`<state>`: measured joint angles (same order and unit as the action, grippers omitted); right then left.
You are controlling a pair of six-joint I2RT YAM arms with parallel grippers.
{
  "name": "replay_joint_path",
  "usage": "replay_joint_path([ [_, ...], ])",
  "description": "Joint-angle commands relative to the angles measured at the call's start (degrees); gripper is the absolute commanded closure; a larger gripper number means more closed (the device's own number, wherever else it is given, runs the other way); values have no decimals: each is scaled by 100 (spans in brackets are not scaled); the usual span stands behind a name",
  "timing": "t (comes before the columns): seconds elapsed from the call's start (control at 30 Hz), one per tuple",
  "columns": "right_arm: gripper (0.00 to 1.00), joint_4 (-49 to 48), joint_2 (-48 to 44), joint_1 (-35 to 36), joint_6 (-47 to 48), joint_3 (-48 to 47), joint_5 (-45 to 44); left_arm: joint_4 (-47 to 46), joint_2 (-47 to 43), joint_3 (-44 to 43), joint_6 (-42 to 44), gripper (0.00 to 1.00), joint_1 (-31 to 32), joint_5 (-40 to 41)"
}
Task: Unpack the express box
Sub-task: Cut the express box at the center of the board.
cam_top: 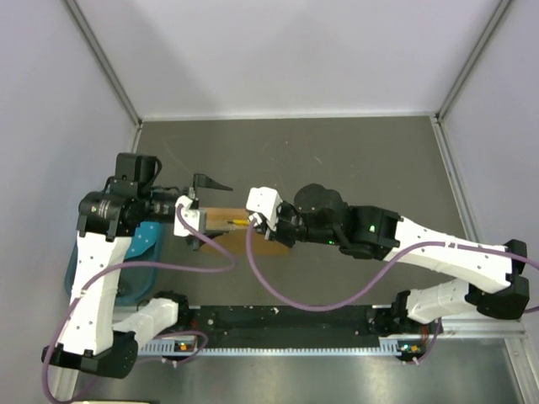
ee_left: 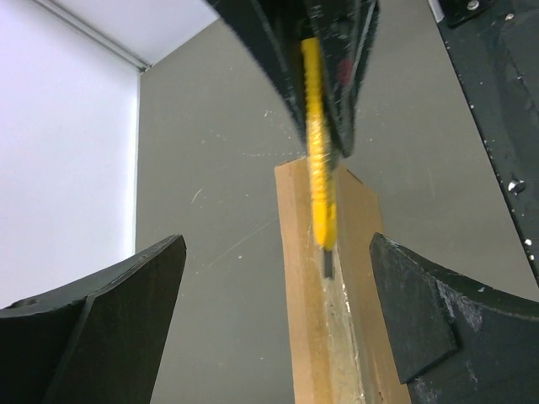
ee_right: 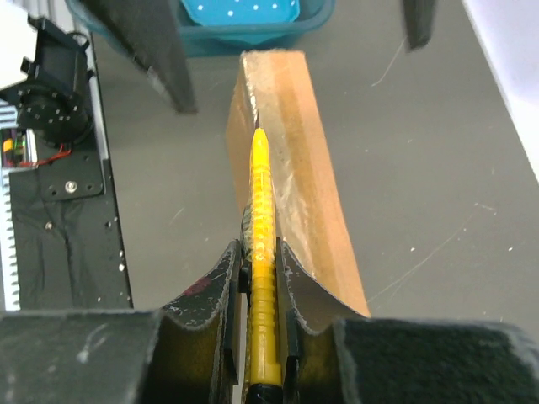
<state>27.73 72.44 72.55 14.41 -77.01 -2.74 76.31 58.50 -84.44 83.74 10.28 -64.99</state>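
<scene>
The express box is plain brown cardboard and shows a narrow taped face upward. My right gripper is shut on a small yellow utility knife. The knife's dark blade tip is in the air above the box. My left gripper is open and is in the air above the box's left end. Its right finger is well above the cardboard and its left finger stands well apart. In the top view the left gripper and the right gripper face each other across the box.
A blue bin sits left of the box, under the left arm, and shows in the right wrist view as the blue bin. A black base rail runs along the near edge. White walls enclose the grey table.
</scene>
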Motion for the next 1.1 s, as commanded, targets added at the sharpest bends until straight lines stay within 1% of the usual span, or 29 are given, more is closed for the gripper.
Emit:
replay_joint_path([
  [0.0, 100, -74, 304, -57, 122, -674, 64, 1157, 29, -125, -42, 5, 149, -189],
  [0.1, 100, -57, 472, -75, 325, -955, 89, 1149, 109, -169, -121, 7, 254, -67],
  [0.17, 100, 22, 648, -66, 404, -1200, 107, 948, 161, -195, -402, 14, 299, 38],
  [0.2, 100, 48, 683, -66, 430, -1254, 90, 947, 249, -204, -446, 26, 299, 65],
  [0.27, 100, 66, 718, -75, 535, -1325, 11, 947, 346, -283, -438, 39, 308, 136],
  [0.3, 100, 75, 718, -75, 562, -1334, -15, 964, 416, -301, -421, 49, 308, 232],
  [0.37, 100, 93, 666, -75, 606, -1325, -16, 956, 487, -310, -420, 55, 308, 311],
  [0.4, 100, 119, 648, -66, 624, -1325, -7, 929, 504, -301, -429, 56, 308, 373],
  [0.5, 100, 137, 631, -66, 650, -1325, -24, 929, 566, -283, -403, 70, 308, 391],
  [0.53, 100, 137, 622, -75, 650, -1325, -25, 929, 592, -283, -403, 87, 316, 417],
  [0.57, 100, 128, 604, -75, 659, -1351, 2, 955, 610, -283, -377, 95, 325, 435],
  [0.6, 100, 110, 613, -75, 668, -1378, 11, 999, 662, -292, -307, 100, 325, 452],
  [0.7, 100, -39, 657, -75, 651, -1509, 90, 1114, 742, -309, -306, 100, 343, 400],
  [0.77, 100, -337, 683, -75, 572, -1527, 168, 1035, 794, -309, -376, 100, 378, 242],
  [0.83, 99, -618, 657, -101, 475, -1457, 256, 799, 821, -301, -840, 100, 378, 110],
  [0.87, 92, -906, 622, -127, 301, -1326, 405, 493, 856, -292, -1068, 100, 378, -38],
  [0.9, 88, -1101, 596, -162, 186, -1238, 467, 298, 873, -283, -1567, 100, 378, -109],
  [0.93, 79, -1294, 465, -241, 80, -1124, 511, 122, 882, -274, -1868, 100, 369, -171],
  [0.97, 74, -1722, 377, -294, -130, -827, 616, -193, 856, -266, -2158, 100, 369, -215],
  [1.0, 64, -1953, 271, -338, -245, -641, 661, -326, 830, -239, -2613, 100, 360, -277],
  [1.03, 38, -2173, 0, -382, -351, -448, 722, -432, 804, -152, -2800, 100, 343, -364],
  [1.07, 35, -2645, -124, -539, -543, -37, 897, -546, 725, -108, -2968, 100, 334, -443],
])
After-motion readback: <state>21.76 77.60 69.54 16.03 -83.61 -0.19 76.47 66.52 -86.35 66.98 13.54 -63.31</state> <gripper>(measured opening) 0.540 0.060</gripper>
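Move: The yellow cutter, held by the right hand with its middle about 1 cm left of that hand's point, lies from the left hand some 5 cm to the right, 3 cm back and 4 cm below. The express box stands on edge beneath: from the left hand about 9 cm ahead, level sideways and 25 cm below; from the right hand roughly 11 cm ahead, 5 cm to its left and 21 cm below. Left sinks about 2.5 cm and pinches the cutter's front end; right, having risen 3 cm, opens off it. ##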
